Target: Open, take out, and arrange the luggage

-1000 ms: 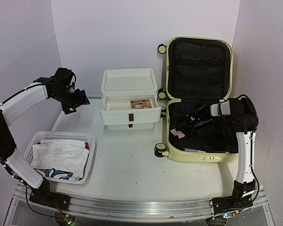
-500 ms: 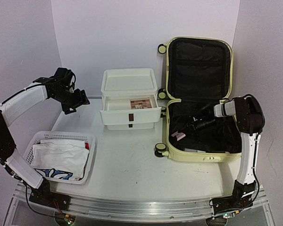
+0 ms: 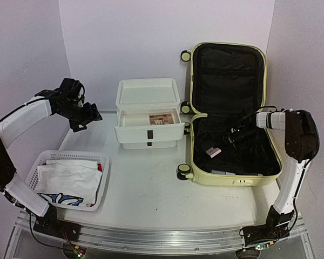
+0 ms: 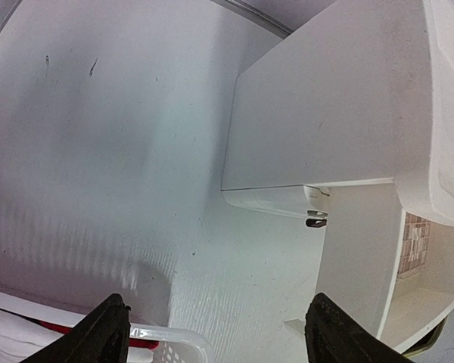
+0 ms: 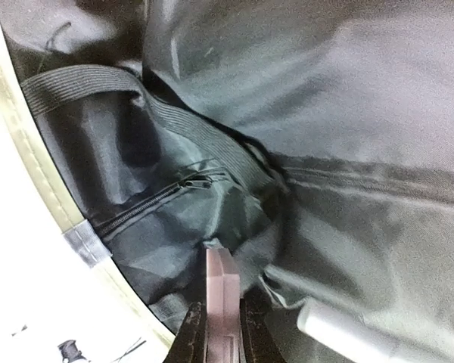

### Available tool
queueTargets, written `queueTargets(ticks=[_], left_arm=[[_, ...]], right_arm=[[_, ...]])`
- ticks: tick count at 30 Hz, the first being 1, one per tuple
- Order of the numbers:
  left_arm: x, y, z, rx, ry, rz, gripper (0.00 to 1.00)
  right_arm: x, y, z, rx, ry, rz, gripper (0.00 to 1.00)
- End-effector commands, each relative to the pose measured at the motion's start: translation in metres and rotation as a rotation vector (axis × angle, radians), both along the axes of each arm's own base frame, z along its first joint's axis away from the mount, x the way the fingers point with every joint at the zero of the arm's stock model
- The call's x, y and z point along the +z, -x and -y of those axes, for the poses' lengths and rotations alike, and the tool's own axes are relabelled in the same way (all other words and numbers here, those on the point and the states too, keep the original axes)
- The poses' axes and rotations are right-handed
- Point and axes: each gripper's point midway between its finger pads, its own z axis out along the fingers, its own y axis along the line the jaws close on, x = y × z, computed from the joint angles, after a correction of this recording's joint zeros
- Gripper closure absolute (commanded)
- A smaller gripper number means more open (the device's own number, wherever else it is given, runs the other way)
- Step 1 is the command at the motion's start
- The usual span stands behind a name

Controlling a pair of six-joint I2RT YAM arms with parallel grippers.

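The luggage (image 3: 232, 181) is a pale yellow hard-shell suitcase lying open at the right of the table, its lid (image 3: 228, 70) propped upright against the back wall. Both halves are lined in black fabric (image 5: 325, 91). My right gripper (image 3: 220, 147) reaches into the lower half from the right and is shut on a small flat pink case (image 3: 213, 152). In the right wrist view that pink case (image 5: 222, 280) stands on edge, pinched in my right gripper (image 5: 223, 314). My left gripper (image 3: 83, 121) hangs open above the table at the far left, holding nothing; the left wrist view shows bare table under it (image 4: 216, 325).
A white drawer box (image 3: 148, 110) stands left of the suitcase, its upper drawer pulled out with a brown patterned item (image 3: 162, 118) inside. A white perforated basket (image 3: 70, 181) with folded cloth sits front left. A white tube (image 5: 356, 336) lies on the lining.
My right gripper has closed on the pink case and drawn back to the right with it, carrying it slightly right and up inside the suitcase. The left arm has stayed put.
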Motion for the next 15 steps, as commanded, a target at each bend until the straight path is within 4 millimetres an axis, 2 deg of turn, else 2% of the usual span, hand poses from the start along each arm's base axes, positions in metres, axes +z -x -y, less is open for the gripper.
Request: queueTargets(ticks=[1, 3, 8, 12, 15], left_arm=[[0.027, 0.003, 0.002, -0.026, 0.034, 0.082, 0.2], [0.029, 0.006, 0.003, -0.038, 0.037, 0.09, 0.2], [0.033, 0.011, 0.013, -0.128, 0.047, 0.108, 0.2], [0.031, 0.015, 0.028, -0.292, 0.011, 0.191, 0.22], [0.035, 0.022, 0.035, -0.378, -0.011, 0.299, 0.22]], right_arm=[[0.048, -0.007, 0.022, -0.004, 0.163, 0.129, 0.97], [0.064, -0.006, 0.03, 0.008, 0.226, 0.173, 0.97], [0.081, 0.002, 0.044, 0.044, 0.33, 0.26, 0.97], [0.09, -0.001, 0.039, 0.047, 0.296, 0.304, 0.97], [0.113, -0.009, 0.028, -0.001, 0.256, 0.388, 0.97]])
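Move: The pink box is already pinched in the right hand, above the suitcase's inside. The open drawer it is bound for lies some 24 cm left of that hand, 8 cm farther out and 5 cm higher. The tan palette in the drawer is about 20 cm left and 9 cm ahead; the white tube lies 8 cm back, 2 cm left and slightly below. From the left hand the drawer is about 16 cm right, 5 cm ahead and 9 cm lower. Right hand lifts the still-pinched pink box about 8 cm, drifting right as its fingers tip down; left eases back-right. ##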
